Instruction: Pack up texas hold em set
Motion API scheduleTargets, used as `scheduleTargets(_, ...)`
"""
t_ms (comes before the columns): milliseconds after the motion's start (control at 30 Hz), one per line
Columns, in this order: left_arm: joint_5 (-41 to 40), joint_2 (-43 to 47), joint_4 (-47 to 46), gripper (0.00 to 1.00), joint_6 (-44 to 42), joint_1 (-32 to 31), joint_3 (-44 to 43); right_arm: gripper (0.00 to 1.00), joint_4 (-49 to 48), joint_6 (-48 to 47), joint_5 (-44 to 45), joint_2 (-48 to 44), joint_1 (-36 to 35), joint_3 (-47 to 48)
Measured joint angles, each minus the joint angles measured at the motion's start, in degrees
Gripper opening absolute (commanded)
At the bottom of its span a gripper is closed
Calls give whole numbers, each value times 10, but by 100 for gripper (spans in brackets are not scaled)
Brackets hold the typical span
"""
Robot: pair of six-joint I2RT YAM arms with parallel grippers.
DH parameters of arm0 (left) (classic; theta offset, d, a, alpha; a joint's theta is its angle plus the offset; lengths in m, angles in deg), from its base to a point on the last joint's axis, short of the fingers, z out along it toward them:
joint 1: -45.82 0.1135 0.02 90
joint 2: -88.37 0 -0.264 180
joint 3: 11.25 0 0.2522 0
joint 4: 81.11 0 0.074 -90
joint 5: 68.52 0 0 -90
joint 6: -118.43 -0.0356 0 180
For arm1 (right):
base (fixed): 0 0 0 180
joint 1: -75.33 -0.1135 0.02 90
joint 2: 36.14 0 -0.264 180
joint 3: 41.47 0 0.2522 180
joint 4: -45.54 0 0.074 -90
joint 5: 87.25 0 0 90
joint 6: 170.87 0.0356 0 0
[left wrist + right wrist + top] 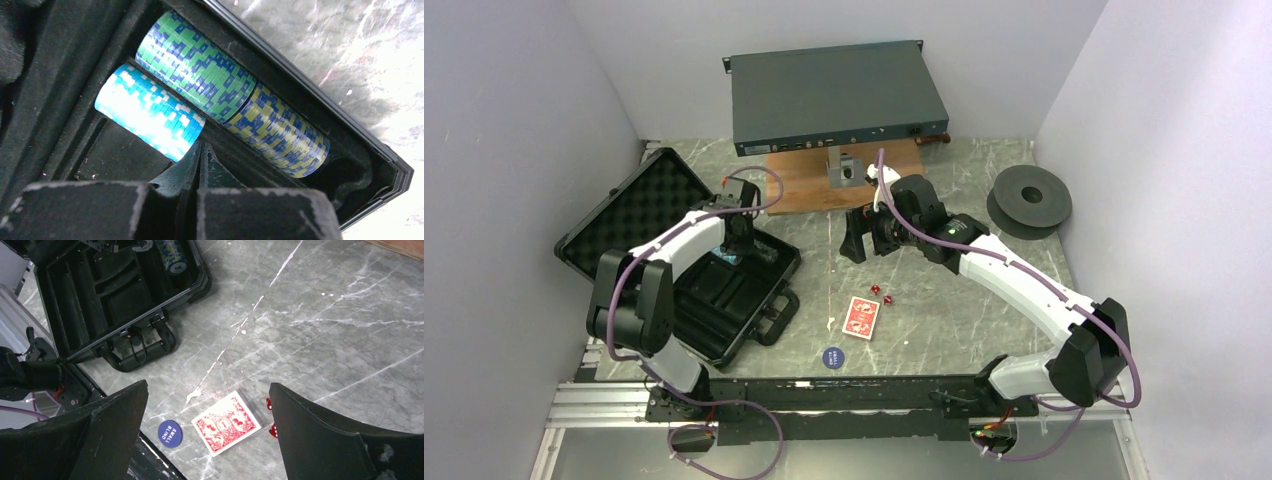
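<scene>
The black briefcase (624,215) lies open at the left, foam lid back, handle (776,318) facing the table centre. My left gripper (732,252) is shut and empty inside the case, its fingertips (201,155) pressed together beside a teal-and-white chip stack (150,110). A green-blue stack (197,67) and a yellow-blue stack (280,132) lie in the neighbouring slot. My right gripper (856,240) is open and empty, above the table. Below it lie the red-backed card deck (226,422), two red dice (272,430) and the blue "small blind" disc (169,432).
A large grey flat rack box (834,95) sits on a wooden stand (804,180) at the back. A dark grey spool (1029,200) lies at the right. Grey walls close in both sides. A metal rail (824,395) runs along the near edge.
</scene>
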Motion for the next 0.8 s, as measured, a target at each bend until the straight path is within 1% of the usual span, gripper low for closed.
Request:
scheduleTargets(33,0,0,2,11,0,0,-3,94,0,0,0,0,0,0)
scheduleTargets(67,0,0,2,17,-1,1,-6,94,0,0,0,0,0,0)
scheduleTargets(100,1,0,2,25,-3,2,-9,94,0,0,0,1,0,0)
scheduleTargets(167,7,8,0,46,-5,5,-11,94,0,0,0,1,0,0)
scheduleTargets(200,12,18,2,54,-6,5,-11,94,0,0,0,1,0,0)
scheduleTargets(267,21,48,3,65,-9,5,-9,94,1,0,0,2,0,0)
scheduleTargets(300,30,92,5,66,-10,5,-8,94,3,0,0,5,0,0)
scheduleTargets(400,46,171,14,70,-16,5,-8,95,9,4,2,11,0,0)
scheduleTargets(567,70,306,45,69,-39,5,6,100,30,44,31,15,0,0)
scheduleTargets(667,76,384,69,71,-55,5,35,100,46,85,52,15,0,0)
scheduleTargets(800,65,485,74,78,-66,5,105,100,47,136,71,15,0,-14)
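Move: The card deck is what matters next: about 17 cm below the right hand, some 4 cm back and 2 cm to its right. The dice lie about 5 cm beyond the deck and 4 cm right of it, the small blind button 9 cm nearer and 6 cm left of it. The left hand's tips are at the right end of the light-blue chips, whose middle is 4 cm left, 2 cm ahead; the deck lies 12 cm back, 26 cm right of this hand. The left hand's shut fingertips come free of the right end of the light-blue chips and rise about 16 cm out of the case, straight up at first, then also back some 9 cm, opening wide and tilting outward nearly 30 degrees. Late on, the right hand, still open, sinks about 3 cm towards the card deck, easing slightly right, tipping down and turning clockwise. ##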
